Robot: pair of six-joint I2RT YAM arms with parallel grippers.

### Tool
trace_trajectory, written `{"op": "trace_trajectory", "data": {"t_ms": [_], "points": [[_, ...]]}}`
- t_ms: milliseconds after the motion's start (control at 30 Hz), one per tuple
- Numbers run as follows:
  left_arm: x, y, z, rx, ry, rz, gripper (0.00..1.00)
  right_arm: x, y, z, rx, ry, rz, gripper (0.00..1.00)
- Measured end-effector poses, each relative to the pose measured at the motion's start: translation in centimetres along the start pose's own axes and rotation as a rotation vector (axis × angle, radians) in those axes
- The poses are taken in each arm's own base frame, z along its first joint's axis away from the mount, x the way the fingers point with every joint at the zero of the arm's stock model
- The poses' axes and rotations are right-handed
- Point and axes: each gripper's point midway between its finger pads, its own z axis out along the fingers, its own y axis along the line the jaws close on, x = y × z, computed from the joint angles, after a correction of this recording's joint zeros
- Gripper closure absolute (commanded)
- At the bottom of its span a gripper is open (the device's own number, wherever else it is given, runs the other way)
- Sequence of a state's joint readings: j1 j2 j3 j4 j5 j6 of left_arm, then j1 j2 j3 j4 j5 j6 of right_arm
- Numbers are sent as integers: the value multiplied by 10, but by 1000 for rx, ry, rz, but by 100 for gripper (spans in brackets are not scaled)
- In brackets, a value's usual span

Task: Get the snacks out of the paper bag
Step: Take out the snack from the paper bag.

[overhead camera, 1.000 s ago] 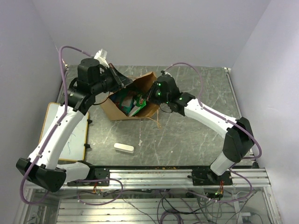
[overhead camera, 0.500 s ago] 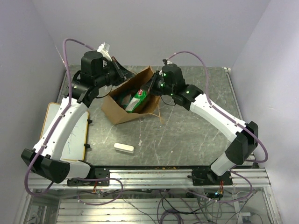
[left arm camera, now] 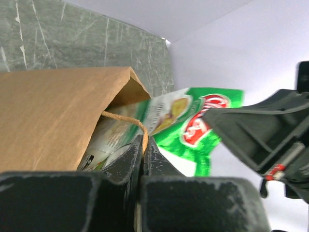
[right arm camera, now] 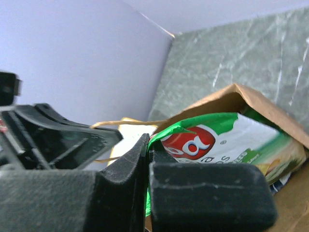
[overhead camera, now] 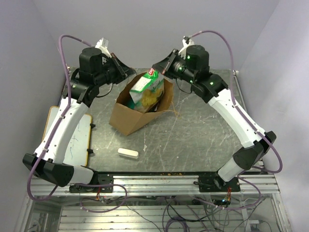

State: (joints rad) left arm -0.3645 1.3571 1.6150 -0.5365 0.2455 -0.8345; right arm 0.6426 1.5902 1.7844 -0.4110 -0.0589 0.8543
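Observation:
The brown paper bag (overhead camera: 126,115) stands tilted on the table, mouth up toward the back. My left gripper (overhead camera: 128,73) is shut on the bag's thin twisted handle (left arm camera: 140,126) at the mouth's left side. My right gripper (overhead camera: 156,69) is shut on the top edge of a green-and-white snack packet (overhead camera: 144,86) with a red logo. The packet sticks halfway out of the mouth. In the right wrist view the packet (right arm camera: 227,145) leaves the bag (right arm camera: 231,94) just past my fingertips. More snacks (overhead camera: 153,98) lie deeper inside, mostly hidden.
A small white oblong block (overhead camera: 128,153) lies on the marbled table in front of the bag. A white board with a wooden frame (overhead camera: 77,140) sits at the left edge under the left arm. Walls close in behind and on both sides.
Both grippers have risen and moved back. The bag went from lying low to standing tilted, and the green-and-white packet has come up partly out of its mouth.

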Motion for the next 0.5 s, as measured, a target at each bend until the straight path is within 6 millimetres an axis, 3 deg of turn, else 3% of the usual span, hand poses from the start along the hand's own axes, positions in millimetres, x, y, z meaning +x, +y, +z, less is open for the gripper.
{"op": "trace_trajectory", "data": {"t_ms": [300, 500], "points": [[-11, 7, -1, -41, -45, -3, 93, -83, 50, -20, -128, -163, -32, 100], [-21, 13, -6, -70, -72, 4, 93, -141, 51, -25, -150, -277, -47, 100]]}}
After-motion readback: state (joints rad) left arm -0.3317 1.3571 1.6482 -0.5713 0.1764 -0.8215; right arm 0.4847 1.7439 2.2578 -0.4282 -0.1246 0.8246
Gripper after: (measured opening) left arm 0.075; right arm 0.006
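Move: The snack bag hangs top edge first from the right fingers, its middle about 12 cm below that hand, 2 cm back and 4 cm left, its lower part still inside the paper bag. The paper bag's middle lies some 25 cm below, 8 cm left and 3 cm back. From the left hand, which grips the paper bag's handle, the snack bag's middle is roughly 4 cm right, 2 cm back and 12 cm down. Still pinching the snack bag's top edge, the right hand draws it quickly up out of the paper bag's mouth, rising about 13 cm, and veers forward and to the right, away from the left gripper, as the fingers tip upward some 15 degrees. The left gripper keeps its pinch on the paper bag's handle and eases a couple of centimetres left. ##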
